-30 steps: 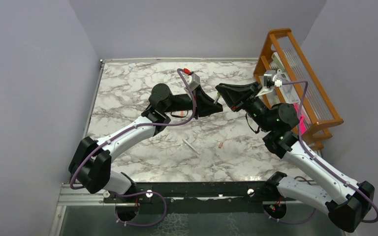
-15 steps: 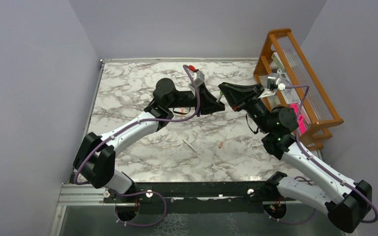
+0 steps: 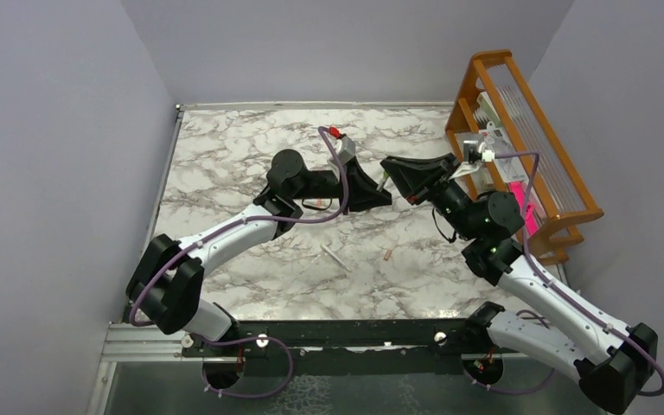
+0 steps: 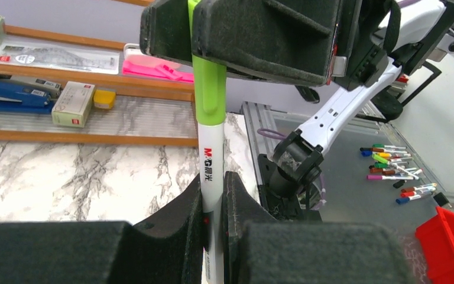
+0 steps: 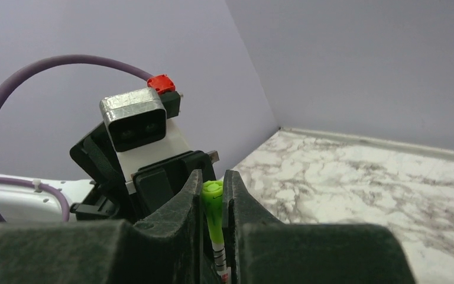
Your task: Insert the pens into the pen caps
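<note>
A pen with a whitish barrel [image 4: 211, 171] stands between the two grippers above the middle of the table. My left gripper [image 4: 214, 184] is shut on that barrel. A bright green pen cap [image 4: 208, 89] sits over the pen's upper end. My right gripper [image 5: 214, 184] is shut on the green cap [image 5: 212, 204], and its fingers [image 4: 260, 35] fill the top of the left wrist view. From above, the left gripper [image 3: 380, 192] and right gripper [image 3: 387, 169] meet tip to tip. A second whitish pen [image 3: 333, 257] and a tan-orange cap [image 3: 387, 255] lie on the table nearer the arm bases.
An orange wooden rack [image 3: 475, 73] stands along the table's right edge, with a pink item [image 4: 153, 68], a small box [image 4: 74, 103] and a blue stapler [image 4: 9, 97] on its shelves. Several coloured markers [image 4: 390, 163] and a red bin [image 4: 449, 248] lie beyond the table.
Both grippers stay shut on pen and cap. The joined grippers have shifted only slightly, and the right wrist has dropped a little.
</note>
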Robot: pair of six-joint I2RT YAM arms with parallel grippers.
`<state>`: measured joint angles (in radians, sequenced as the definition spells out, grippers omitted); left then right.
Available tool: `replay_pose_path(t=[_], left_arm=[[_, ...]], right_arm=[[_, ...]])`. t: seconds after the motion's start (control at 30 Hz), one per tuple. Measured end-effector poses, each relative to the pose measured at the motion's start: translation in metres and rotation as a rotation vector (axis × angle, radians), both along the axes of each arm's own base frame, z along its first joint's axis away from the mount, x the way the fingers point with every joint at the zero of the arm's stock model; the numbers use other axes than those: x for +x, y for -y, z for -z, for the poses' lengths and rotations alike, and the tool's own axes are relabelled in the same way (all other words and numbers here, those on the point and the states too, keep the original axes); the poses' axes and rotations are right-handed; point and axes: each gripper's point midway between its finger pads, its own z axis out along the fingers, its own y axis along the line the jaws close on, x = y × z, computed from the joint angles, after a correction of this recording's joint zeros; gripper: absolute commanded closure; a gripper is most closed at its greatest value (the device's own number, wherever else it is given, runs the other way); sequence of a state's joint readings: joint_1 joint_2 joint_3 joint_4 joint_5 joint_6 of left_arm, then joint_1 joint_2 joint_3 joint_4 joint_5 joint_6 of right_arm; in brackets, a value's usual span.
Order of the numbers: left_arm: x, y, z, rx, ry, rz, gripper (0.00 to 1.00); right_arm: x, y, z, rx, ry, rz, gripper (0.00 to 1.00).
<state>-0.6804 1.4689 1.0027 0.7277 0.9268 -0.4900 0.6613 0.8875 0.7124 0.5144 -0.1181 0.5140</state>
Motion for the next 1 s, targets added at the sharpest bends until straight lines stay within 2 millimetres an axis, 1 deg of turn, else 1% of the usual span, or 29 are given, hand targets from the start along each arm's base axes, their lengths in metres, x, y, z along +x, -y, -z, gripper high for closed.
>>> replay_pose_path(t=[0.07, 0.13, 0.17, 0.23, 0.27, 0.33, 0.43, 0.47, 0.5, 0.53, 0.57, 0.6, 0.67, 0.7, 0.73, 0.8, 0.87, 0.97, 1.0], left_arm=[[-0.004, -0.004, 0.01, 0.002, -0.002, -0.006, 1.0], [-0.004, -0.006, 0.019, 0.0, 0.005, -0.028, 1.0], [-0.003, -0.007, 0.024, 0.001, 0.008, -0.044, 1.0], [0.003, -0.008, 0.032, 0.008, 0.005, -0.085, 1.0], [0.008, -0.009, 0.037, 0.015, -0.001, -0.112, 1.0], [0.018, -0.01, 0.047, 0.034, -0.022, -0.167, 1.0], [0.047, -0.01, 0.071, 0.085, -0.084, -0.296, 1.0], [0.06, -0.012, 0.084, 0.115, -0.12, -0.356, 1.0], [0.071, -0.013, 0.095, 0.142, -0.149, -0.404, 1.0], [0.087, -0.016, 0.111, 0.185, -0.191, -0.476, 1.0], [0.101, -0.019, 0.124, 0.225, -0.226, -0.541, 1.0], [0.11, -0.021, 0.134, 0.258, -0.251, -0.583, 1.0], [0.139, -0.028, 0.157, 0.351, -0.316, -0.712, 1.0], [0.152, -0.032, 0.165, 0.386, -0.338, -0.766, 1.0], [0.163, -0.036, 0.173, 0.423, -0.361, -0.819, 1.0], [0.179, -0.043, 0.187, 0.475, -0.396, -0.889, 1.0], [0.192, -0.052, 0.207, 0.541, -0.436, -0.96, 1.0], [0.2, -0.065, 0.238, 0.633, -0.491, -1.037, 1.0], [0.201, -0.07, 0.249, 0.666, -0.509, -1.059, 0.98]], right_arm=[[-0.006, -0.002, 0.005, -0.015, -0.024, -0.017, 0.62], [-0.013, -0.002, 0.01, -0.026, -0.054, -0.033, 0.5], [-0.018, 0.001, 0.01, -0.029, -0.059, -0.032, 0.46], [-0.025, 0.012, 0.003, -0.018, -0.05, -0.005, 0.43], [-0.031, 0.023, -0.007, -0.001, -0.019, 0.023, 0.43], [-0.036, 0.034, -0.018, 0.014, 0.005, 0.054, 0.43], [-0.04, 0.05, -0.039, 0.03, 0.032, 0.11, 0.43], [-0.039, 0.053, -0.041, 0.028, 0.03, 0.126, 0.43], [-0.037, 0.053, -0.039, 0.022, 0.022, 0.135, 0.43], [-0.035, 0.053, -0.032, 0.007, 0.003, 0.14, 0.43], [-0.032, 0.051, -0.021, -0.018, -0.024, 0.143, 0.43], [-0.029, 0.049, -0.012, -0.034, -0.043, 0.144, 0.43], [-0.024, 0.044, 0.016, -0.082, -0.1, 0.144, 0.43], [-0.021, 0.042, 0.031, -0.108, -0.133, 0.142, 0.43], [-0.02, 0.041, 0.042, -0.126, -0.157, 0.141, 0.43], [-0.016, 0.037, 0.064, -0.164, -0.203, 0.14, 0.43], [-0.014, 0.036, 0.079, -0.192, -0.235, 0.14, 0.43], [-0.012, 0.034, 0.086, -0.209, -0.252, 0.139, 0.43], [-0.012, 0.033, 0.087, -0.211, -0.254, 0.139, 0.43]])
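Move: The green-capped pen is upright between my left fingers, its cap, already on, between my right ones. My left hand is headed for bare table beside the orange pen, which lies about 25 cm ahead, 12 cm left and 32 cm down. The white pen is some 2 cm ahead, 10 cm left and 32 cm down. For my right hand, the loose orange cap is level fore and aft, about 2 cm right and 37 cm below. My right fingers open and let go of the green cap. That hand backs off right and slightly up, then sinks over 10 cm, still open, towards the loose orange cap. My left hand keeps its pinch on the pen and swings it down about 25 cm, forward about 20 cm and somewhat left, turning roughly 60 degrees counter-clockwise and tipping the fingers down beside the orange pen. ##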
